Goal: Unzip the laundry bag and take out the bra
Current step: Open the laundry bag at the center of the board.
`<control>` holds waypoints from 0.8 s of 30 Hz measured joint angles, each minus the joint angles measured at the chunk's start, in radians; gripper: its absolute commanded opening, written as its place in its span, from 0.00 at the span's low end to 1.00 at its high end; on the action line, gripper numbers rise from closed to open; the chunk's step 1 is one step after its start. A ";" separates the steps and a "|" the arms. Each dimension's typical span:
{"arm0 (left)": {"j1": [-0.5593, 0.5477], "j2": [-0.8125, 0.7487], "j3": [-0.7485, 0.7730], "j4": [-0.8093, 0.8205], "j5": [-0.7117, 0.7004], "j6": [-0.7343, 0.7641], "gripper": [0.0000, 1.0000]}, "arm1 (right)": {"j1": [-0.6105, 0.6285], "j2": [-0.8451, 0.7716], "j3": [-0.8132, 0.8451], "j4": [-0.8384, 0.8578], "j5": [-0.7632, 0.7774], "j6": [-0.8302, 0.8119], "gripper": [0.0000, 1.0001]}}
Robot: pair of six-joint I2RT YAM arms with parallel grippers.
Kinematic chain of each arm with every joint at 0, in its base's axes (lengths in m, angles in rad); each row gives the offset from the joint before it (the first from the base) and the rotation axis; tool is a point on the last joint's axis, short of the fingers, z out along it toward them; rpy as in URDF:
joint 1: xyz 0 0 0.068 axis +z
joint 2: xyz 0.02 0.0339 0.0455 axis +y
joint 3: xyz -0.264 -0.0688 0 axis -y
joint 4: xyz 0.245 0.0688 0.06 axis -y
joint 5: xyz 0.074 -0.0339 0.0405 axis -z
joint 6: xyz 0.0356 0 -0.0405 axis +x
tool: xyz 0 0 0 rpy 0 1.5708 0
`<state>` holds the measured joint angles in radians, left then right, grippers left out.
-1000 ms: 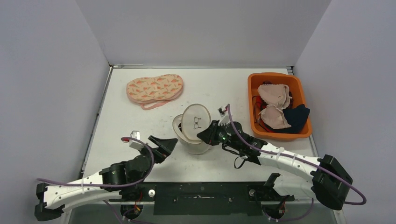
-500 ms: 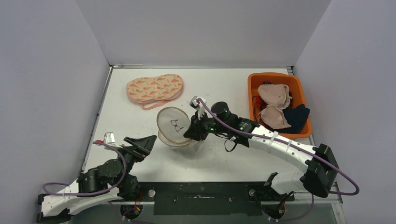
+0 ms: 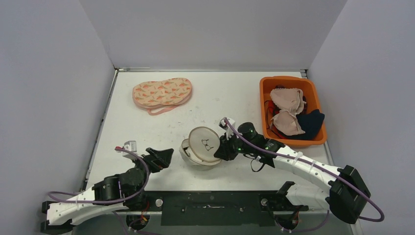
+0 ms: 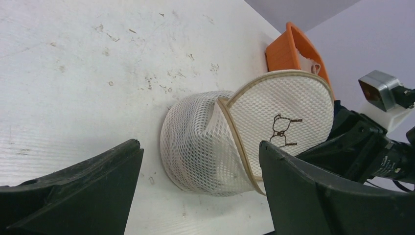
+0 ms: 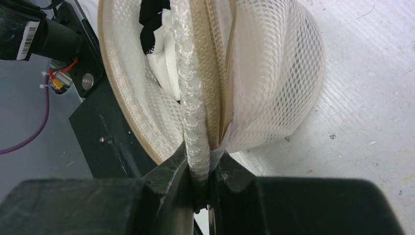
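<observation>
The laundry bag (image 3: 192, 152) is round white mesh with beige trim and lies on the table in the middle. Its flat lid (image 3: 206, 143), marked with a small brown bra sign, stands open. My right gripper (image 3: 221, 148) is shut on the bag's trimmed rim (image 5: 195, 112). In the right wrist view, white and black cloth (image 5: 159, 46) shows inside the bag (image 5: 279, 73); I cannot tell if it is the bra. My left gripper (image 3: 164, 155) is open, left of the bag and apart from it. In the left wrist view the bag (image 4: 195, 132) lies ahead of the left gripper (image 4: 199, 147).
An orange bin (image 3: 266, 88) at the right holds beige bra cups (image 3: 288, 100) and dark cloth. A pink carrot-patterned padded piece (image 3: 162, 93) lies at the back left. The grey walls close in on three sides.
The right gripper swung the bag left, then brought it back and lower onto the table. The left arm drew back from the bag towards the near left.
</observation>
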<state>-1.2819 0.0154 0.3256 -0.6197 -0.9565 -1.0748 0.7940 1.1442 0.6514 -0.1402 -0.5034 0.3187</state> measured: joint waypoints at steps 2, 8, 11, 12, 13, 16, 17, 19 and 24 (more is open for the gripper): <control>0.000 0.040 0.000 0.041 0.012 0.040 0.87 | 0.000 -0.013 0.000 0.005 0.006 0.003 0.05; 0.002 0.290 0.076 0.106 0.087 0.148 0.89 | 0.001 -0.014 0.000 0.003 0.033 0.006 0.05; 0.032 0.488 0.208 0.101 0.141 0.183 0.87 | 0.006 -0.014 -0.001 0.003 0.048 0.006 0.05; 0.056 0.547 0.249 0.104 0.167 0.194 0.86 | 0.007 -0.014 -0.001 0.002 0.052 0.006 0.05; 0.089 0.595 0.278 0.109 0.199 0.201 0.85 | 0.009 -0.015 -0.001 0.002 0.056 0.006 0.05; 0.199 0.684 0.300 0.149 0.309 0.227 0.79 | 0.019 -0.015 -0.001 -0.003 0.070 0.006 0.05; 0.234 0.697 0.291 0.161 0.351 0.234 0.75 | 0.021 -0.016 -0.001 -0.004 0.071 0.006 0.05; 0.296 0.708 0.272 0.179 0.428 0.250 0.67 | 0.027 -0.022 -0.003 -0.005 0.078 0.006 0.05; 0.414 0.784 0.269 0.215 0.595 0.297 0.64 | 0.039 -0.048 -0.007 -0.008 0.088 0.006 0.05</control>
<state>-0.8684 0.7990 0.5941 -0.4049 -0.3611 -0.7776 0.8330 1.0966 0.6441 -0.1482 -0.4156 0.3248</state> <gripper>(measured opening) 0.649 0.118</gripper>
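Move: The laundry bag's left rim lies about 8 cm right of the open left hand, 5 cm ahead and 5 cm lower. The bra shows inside, some 10 cm right, 5 cm ahead and 9 cm below that hand; the raised lid's middle is about 15 cm right, 6 cm ahead and 2 cm lower. From the right hand, still pinching the lid's edge, the left rim is roughly 14 cm left, level fore-and-aft and slightly lower. Left swings about 7 cm right, then forward-down towards the bag's rim, fingers narrowing; right keeps pinching the lid. ##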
